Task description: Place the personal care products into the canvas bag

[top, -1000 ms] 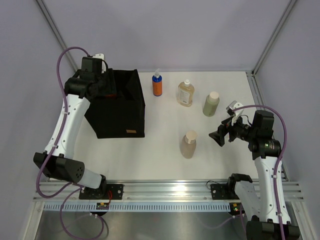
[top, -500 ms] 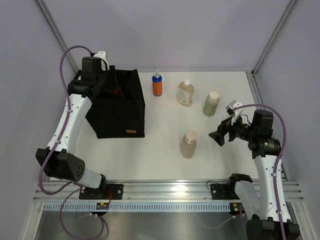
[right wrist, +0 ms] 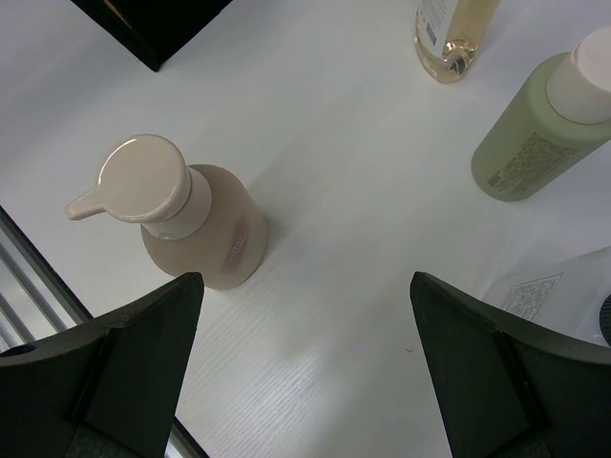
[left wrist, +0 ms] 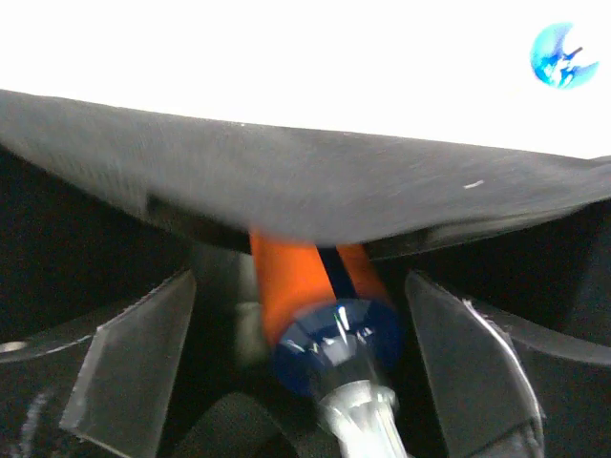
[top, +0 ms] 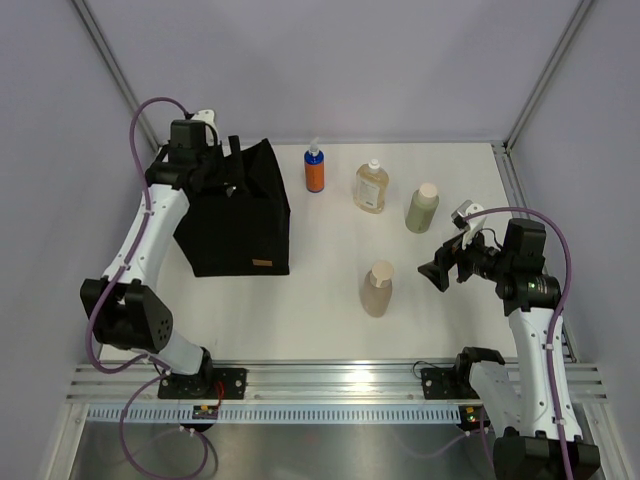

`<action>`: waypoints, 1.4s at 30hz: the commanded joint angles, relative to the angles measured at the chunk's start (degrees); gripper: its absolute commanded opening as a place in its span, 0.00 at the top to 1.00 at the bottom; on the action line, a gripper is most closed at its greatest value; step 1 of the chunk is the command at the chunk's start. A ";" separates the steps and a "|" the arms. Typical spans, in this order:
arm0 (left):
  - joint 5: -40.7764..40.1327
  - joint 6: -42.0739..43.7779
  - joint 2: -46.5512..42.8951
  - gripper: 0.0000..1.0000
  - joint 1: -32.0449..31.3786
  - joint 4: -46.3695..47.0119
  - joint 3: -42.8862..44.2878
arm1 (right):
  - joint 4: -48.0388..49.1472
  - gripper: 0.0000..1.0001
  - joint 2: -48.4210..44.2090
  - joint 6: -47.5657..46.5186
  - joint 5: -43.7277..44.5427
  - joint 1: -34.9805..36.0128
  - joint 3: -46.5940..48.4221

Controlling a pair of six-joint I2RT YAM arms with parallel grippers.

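Note:
The black canvas bag [top: 240, 225] stands at the back left. My left gripper [top: 222, 178] hangs over its open mouth. In the left wrist view its jaws [left wrist: 301, 367] stand open. Between them, touching neither finger, an orange bottle with a dark blue cap [left wrist: 305, 286] shows blurred, its far end hidden behind the bag's rim [left wrist: 286, 181]. An orange spray bottle [top: 315, 170], a clear amber bottle [top: 370, 186], a pale green bottle [top: 422, 208] and a beige pump bottle [top: 378, 288] stand on the table. My right gripper [top: 437, 270] is open and empty, just right of the beige bottle [right wrist: 196, 229].
The white table is ringed by grey walls and frame posts. A rail [top: 330, 385] runs along the near edge. In the right wrist view the pale green bottle [right wrist: 535, 134] and the amber bottle [right wrist: 449, 33] lie beyond the fingers, with a bag corner [right wrist: 153, 24] at top left.
My left gripper has opened over the bag and let go of the orange bottle; its wrist shifted slightly toward the back. The right arm has not moved.

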 commanded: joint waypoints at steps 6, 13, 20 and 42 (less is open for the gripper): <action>4.46 0.97 -5.56 0.01 0.02 4.45 5.57 | -1.63 0.00 0.35 -2.79 -1.94 0.02 -0.16; 11.58 -0.43 -14.87 0.01 0.02 7.44 5.31 | -8.65 0.00 0.18 -11.48 -11.16 0.02 1.33; 21.59 -7.38 -28.22 0.01 0.02 10.51 -5.22 | -21.13 0.01 6.74 -19.05 -12.59 5.17 15.21; 28.63 -13.35 -65.50 0.01 0.02 4.88 -36.08 | 14.01 0.01 7.21 5.72 24.42 36.40 -9.29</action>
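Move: The beige pump bottle stands about 11 cm to the right hand's left and 1 cm back, its middle some 13 cm lower. The green bottle is roughly 21 cm ahead of that hand, the white bottle 11 cm ahead and 9 cm right. From the left hand, open at the bag's mouth, the beige bottle lies about 22 cm back and 31 cm right; the just-released orange bottle is some 3 cm ahead, 6 cm below. With its fingers already open, the left hand backs out of the canvas bag, leaving the orange bottle: up about 18 cm, then some 25 cm back while sinking half that rise, fingers tipping up and swinging clockwise. The right hand, wide open, goes left about 8 cm towards the beige bottle, slightly back, rises briefly, then sinks to end 8 cm lower, turning counter-clockwise and partly back. ##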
